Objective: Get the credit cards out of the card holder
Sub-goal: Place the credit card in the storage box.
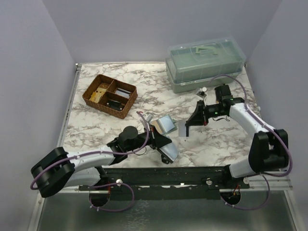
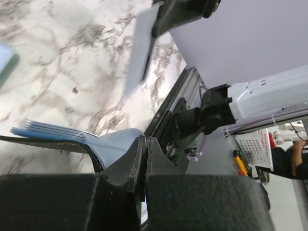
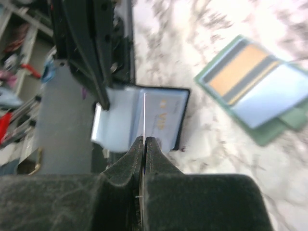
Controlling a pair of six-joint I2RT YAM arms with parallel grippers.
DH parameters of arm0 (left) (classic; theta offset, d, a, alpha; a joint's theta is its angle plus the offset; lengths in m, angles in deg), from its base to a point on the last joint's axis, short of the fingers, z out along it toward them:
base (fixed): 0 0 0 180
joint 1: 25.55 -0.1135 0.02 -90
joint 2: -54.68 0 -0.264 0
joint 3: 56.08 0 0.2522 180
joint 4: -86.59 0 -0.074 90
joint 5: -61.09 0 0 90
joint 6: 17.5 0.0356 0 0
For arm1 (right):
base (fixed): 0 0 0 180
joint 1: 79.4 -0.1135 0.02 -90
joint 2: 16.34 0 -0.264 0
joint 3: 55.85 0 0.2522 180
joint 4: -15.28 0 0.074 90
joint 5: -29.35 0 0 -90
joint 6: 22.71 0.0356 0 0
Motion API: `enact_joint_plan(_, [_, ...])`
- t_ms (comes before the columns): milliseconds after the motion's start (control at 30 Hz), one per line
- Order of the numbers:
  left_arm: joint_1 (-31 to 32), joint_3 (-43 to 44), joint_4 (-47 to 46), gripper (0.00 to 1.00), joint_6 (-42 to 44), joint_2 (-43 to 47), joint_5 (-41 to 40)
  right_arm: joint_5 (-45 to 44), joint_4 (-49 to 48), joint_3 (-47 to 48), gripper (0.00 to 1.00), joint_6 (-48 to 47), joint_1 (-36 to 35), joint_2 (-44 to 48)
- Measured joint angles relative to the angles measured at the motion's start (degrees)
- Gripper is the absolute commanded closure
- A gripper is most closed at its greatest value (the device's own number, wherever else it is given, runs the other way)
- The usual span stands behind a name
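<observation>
The black card holder (image 1: 169, 153) hangs open near the table's front edge. My left gripper (image 1: 161, 139) is shut on one flap of it. In the left wrist view the jaws (image 2: 145, 139) pinch the grey-blue inner flap (image 2: 113, 144), and a stack of card edges (image 2: 48, 131) sticks out to the left. My right gripper (image 1: 188, 126) is shut on one pale credit card (image 1: 182, 129), held clear of the holder. That card shows edge-on (image 3: 144, 113) between the right jaws (image 3: 144, 138), with the open holder (image 3: 166, 118) behind. Two more cards (image 1: 165, 124) lie on the marble.
A brown wicker divided tray (image 1: 109, 95) stands at the back left. A clear lidded plastic box (image 1: 204, 61) sits at the back right. A black metal rail (image 1: 192, 175) runs along the near edge. The loose cards (image 3: 255, 91) lie right of the holder in the right wrist view.
</observation>
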Motion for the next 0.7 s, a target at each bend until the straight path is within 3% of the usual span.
enact_joint_plan(300, [-0.1, 17.6, -2.2, 1.00, -1.0, -20.1, 7.1, -6.3, -14.3, -4.9, 1.00, 16.3, 18.3, 13.9])
enact_joint_plan(400, [-0.1, 21.4, -4.3, 1.00, -1.6, -25.2, 9.4, -7.8, -16.8, -6.0, 1.00, 19.4, 20.3, 15.2])
enact_joint_plan(700, [-2.3, 14.9, -14.3, 1.00, -6.3, -41.0, 13.9, -8.0, -18.1, -6.3, 1.00, 21.5, 20.6, 14.4])
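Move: The left hand grips the open black card holder, its middle about 4 cm right, 4 cm back and 4 cm below; the bare spot it is taken to lies some 11 cm right, 1 cm back and 12 cm below. From the right hand, holding the drawn-out card, the storage box (wicker) is about 25 cm ahead, 44 cm left, the card holder 13 cm back, 10 cm left, and the green card wallet 4 cm ahead, 13 cm left. From the left hand the box is 34 cm ahead, 31 cm left. Keeping the card pinched, the right hand carries it away from the card holder, about 10 cm right, 6 or 7 forward and slightly up, swinging some 30 degrees clockwise before it stops. The left hand, still gripping the holder, carries it right and a little forward, then tips its fingers down and sinks sharply towards the table, easing back left at the end. ##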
